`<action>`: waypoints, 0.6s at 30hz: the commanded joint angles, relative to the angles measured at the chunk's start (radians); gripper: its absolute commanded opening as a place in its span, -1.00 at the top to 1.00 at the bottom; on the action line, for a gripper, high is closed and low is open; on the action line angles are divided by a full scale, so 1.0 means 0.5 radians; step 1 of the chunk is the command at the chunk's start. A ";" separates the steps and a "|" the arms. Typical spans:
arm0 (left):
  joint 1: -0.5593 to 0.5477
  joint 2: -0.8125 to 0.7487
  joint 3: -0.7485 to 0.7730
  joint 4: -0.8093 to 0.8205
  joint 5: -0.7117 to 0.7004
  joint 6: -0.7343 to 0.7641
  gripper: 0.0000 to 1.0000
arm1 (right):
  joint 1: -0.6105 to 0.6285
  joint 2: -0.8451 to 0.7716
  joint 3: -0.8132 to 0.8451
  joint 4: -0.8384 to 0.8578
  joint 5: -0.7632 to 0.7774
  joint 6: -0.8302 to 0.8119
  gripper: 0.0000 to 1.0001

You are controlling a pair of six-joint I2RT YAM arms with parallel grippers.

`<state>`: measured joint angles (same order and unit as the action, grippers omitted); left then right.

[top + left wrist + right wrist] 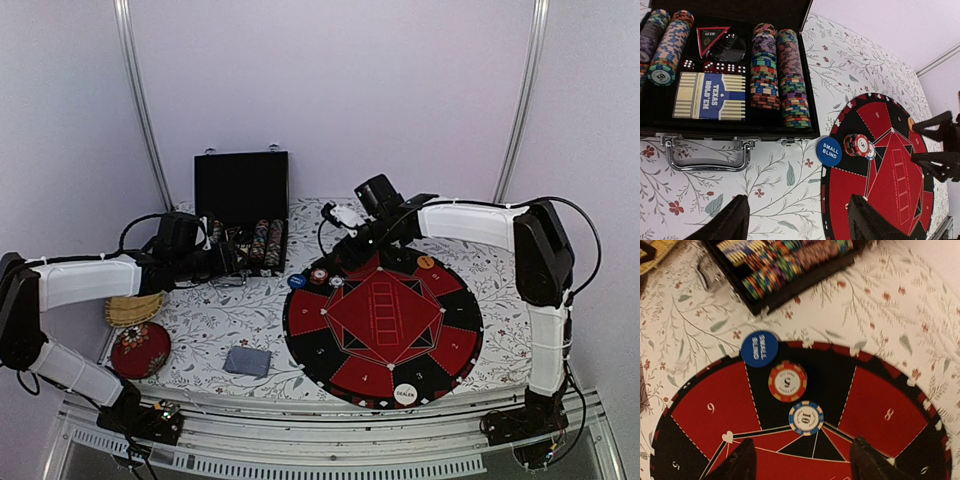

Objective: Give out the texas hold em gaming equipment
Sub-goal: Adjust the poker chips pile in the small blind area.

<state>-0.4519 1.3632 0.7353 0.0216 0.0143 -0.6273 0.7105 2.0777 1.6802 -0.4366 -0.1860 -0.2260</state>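
Note:
A blue SMALL BLIND button (296, 281) (829, 151) (759, 349) lies at the far-left rim of the round red-and-black mat (440, 340). Beside it on the mat sit a red 5 chip stack (318, 275) (858, 145) (787, 382) and a blue 10 chip (806, 417). An orange button (426, 262) lies at the mat's far edge, a white DEALER button (405, 394) at its near edge. Grey cards (247, 361) rest left of the mat. My right gripper (343, 258) (802, 460) hovers open over these chips, empty. My left gripper (225, 263) (795, 220) is open and empty over the cloth before the case.
The open black chip case (240, 190) (812, 115) (790, 287) stands at the back left, holding chip rows, dice and a Texas Hold'em card box (710, 96). A woven yellow mat (135, 308) and a red floral disc (140, 350) lie at the left edge.

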 commanded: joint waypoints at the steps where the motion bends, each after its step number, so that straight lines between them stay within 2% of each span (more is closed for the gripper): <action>1: 0.023 -0.021 -0.022 -0.019 0.008 0.047 -0.39 | 0.006 0.089 -0.132 -0.076 0.079 0.337 -0.11; 6: 0.025 -0.020 -0.033 -0.021 -0.001 0.051 -0.39 | 0.003 0.250 -0.092 -0.082 -0.047 0.439 0.25; 9: 0.026 -0.026 -0.042 -0.022 -0.007 0.048 -0.39 | 0.003 0.349 -0.028 -0.097 -0.042 0.536 0.58; 18: 0.031 -0.042 -0.047 -0.035 -0.024 0.062 -0.40 | -0.057 0.523 0.085 -0.068 0.049 0.679 0.86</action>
<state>-0.4503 1.3621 0.7235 0.0162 0.0113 -0.6125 0.7002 2.2795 1.7000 -0.4747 -0.1936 0.0570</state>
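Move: The blue 10 chip of the poker chips pile lies almost under the right hand, some 2 cm ahead, 1 cm left and 11 cm below; the red 5 stack stands about 3 cm ahead and 5 cm left, the small blind disc 2 cm ahead and 10 cm left. From the left hand, the blue chip lies roughly 6 cm ahead, 20 cm to the right and 13 cm below. Right hand drops about 10 cm beside the blue chip, tipping some 20 degrees steeper, fingers closing nearly shut. ##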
